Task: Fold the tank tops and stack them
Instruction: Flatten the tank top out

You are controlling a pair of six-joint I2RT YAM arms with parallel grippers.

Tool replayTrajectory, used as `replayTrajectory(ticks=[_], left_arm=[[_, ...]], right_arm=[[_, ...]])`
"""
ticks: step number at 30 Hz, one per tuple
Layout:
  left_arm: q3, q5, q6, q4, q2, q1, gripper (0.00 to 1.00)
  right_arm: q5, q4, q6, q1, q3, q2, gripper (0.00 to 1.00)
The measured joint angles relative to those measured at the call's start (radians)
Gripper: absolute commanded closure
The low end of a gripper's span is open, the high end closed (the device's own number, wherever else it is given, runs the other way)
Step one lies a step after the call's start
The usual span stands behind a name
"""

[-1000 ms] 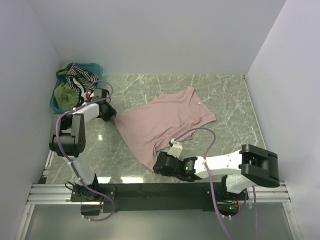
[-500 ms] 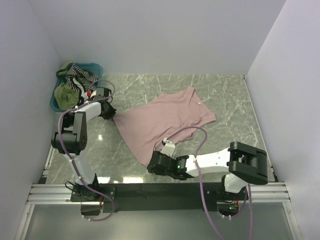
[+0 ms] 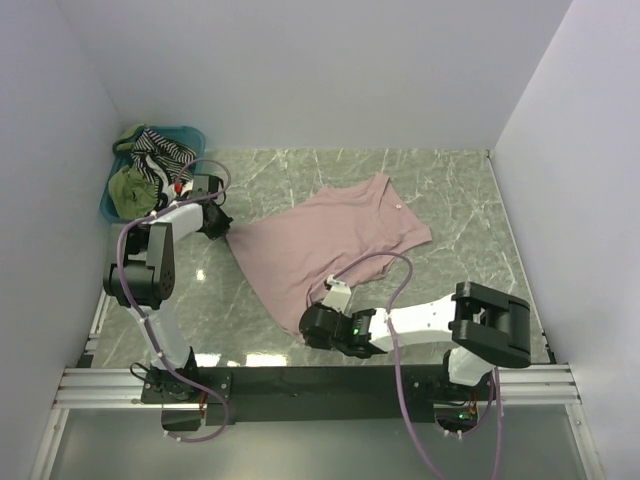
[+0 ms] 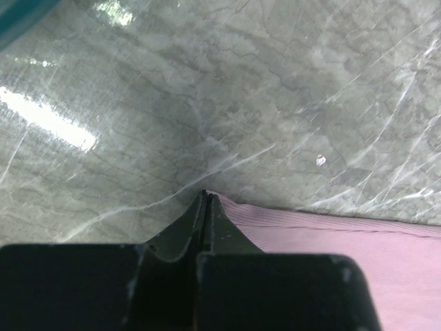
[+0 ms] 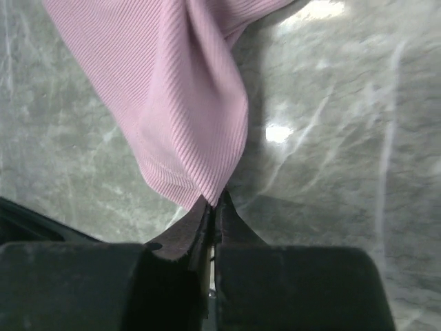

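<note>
The dusty pink tank top [image 3: 325,240] lies spread on the marble table, straps toward the far right. My left gripper [image 3: 224,229] is shut at its left hem corner. In the left wrist view the fingertips [image 4: 204,195] meet right where the pink cloth [image 4: 331,238] begins. My right gripper [image 3: 306,326] is shut on the near hem corner, and the ribbed pink cloth [image 5: 179,103] rises in a fold from its tips [image 5: 217,201]. A black-and-white striped top [image 3: 165,150] and an olive green one [image 3: 130,186] sit bunched in the basket.
The teal plastic basket [image 3: 190,132] stands at the far left corner against the wall. White walls close the table on the left, back and right. The black rail with the arm bases runs along the near edge.
Both grippers have closed from open onto the pink top's hem corners. The right arm slid a little left to the near corner; the left arm barely moved.
</note>
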State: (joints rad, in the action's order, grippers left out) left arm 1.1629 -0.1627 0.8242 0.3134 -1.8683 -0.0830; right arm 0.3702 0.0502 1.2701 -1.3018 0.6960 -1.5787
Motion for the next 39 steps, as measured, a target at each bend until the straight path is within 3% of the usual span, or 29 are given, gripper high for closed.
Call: replayTrajectory(ticks=[3, 7, 12, 19, 27, 32, 39], left_arm=[[-0.008, 0.003, 0.002, 0.011, 0.016, 0.0, 0.99], [-0.03, 0.021, 0.011, 0.064, 0.113, 0.0, 0.99], [0.001, 0.059, 0.039, 0.111, 0.357, 0.0, 0.99], [0.227, 0.097, 0.091, 0.113, 0.658, -0.003, 0.99], [0.434, 0.141, 0.143, 0.112, 0.772, -0.006, 0.99], [0.507, 0.173, 0.161, 0.108, 0.753, -0.009, 0.99], [0.526, 0.2, 0.185, 0.029, 0.607, -0.015, 0.99]], right_arm=[[0.018, 0.067, -0.028, 0.013, 0.004, 0.029, 1.0], [0.087, 0.281, -0.111, 0.033, 0.073, 0.127, 1.0], [0.217, 0.563, -0.243, 0.064, 0.314, 0.286, 1.0], [0.383, 0.803, -0.5, 0.227, 0.677, 0.475, 1.0], [0.44, 0.806, -0.809, 0.315, 0.983, 0.55, 1.0], [0.427, 0.748, -0.942, 0.363, 1.062, 0.527, 1.0], [0.182, 0.598, -1.051, 0.669, 1.078, 0.394, 1.0]])
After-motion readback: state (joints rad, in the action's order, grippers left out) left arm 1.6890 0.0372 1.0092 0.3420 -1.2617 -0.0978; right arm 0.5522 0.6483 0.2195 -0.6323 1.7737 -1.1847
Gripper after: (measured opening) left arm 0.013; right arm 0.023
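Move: Both grippers already grip corners of one edge of the tank top. From the left gripper the middle of the tank top lies about 25 cm to the right and 4 cm back, a centimetre lower; the teal basket stands some 19 cm to its left and 14 cm ahead, its middle about 4 cm higher. From the right gripper the middle of the tank top is roughly 27 cm ahead and 5 cm to the right, a centimetre lower; its neck end is some 43 cm ahead and 18 cm to the right. Keep both grippers shut on their corners and swing the tank top up fast, some 50 cm, tipping the fingers up from steeply down to about level. Draw the left back while rising, then ease it forward again near the top; carry the right out to the right, away from the left gripper, and forward, so the held edge spreads. ##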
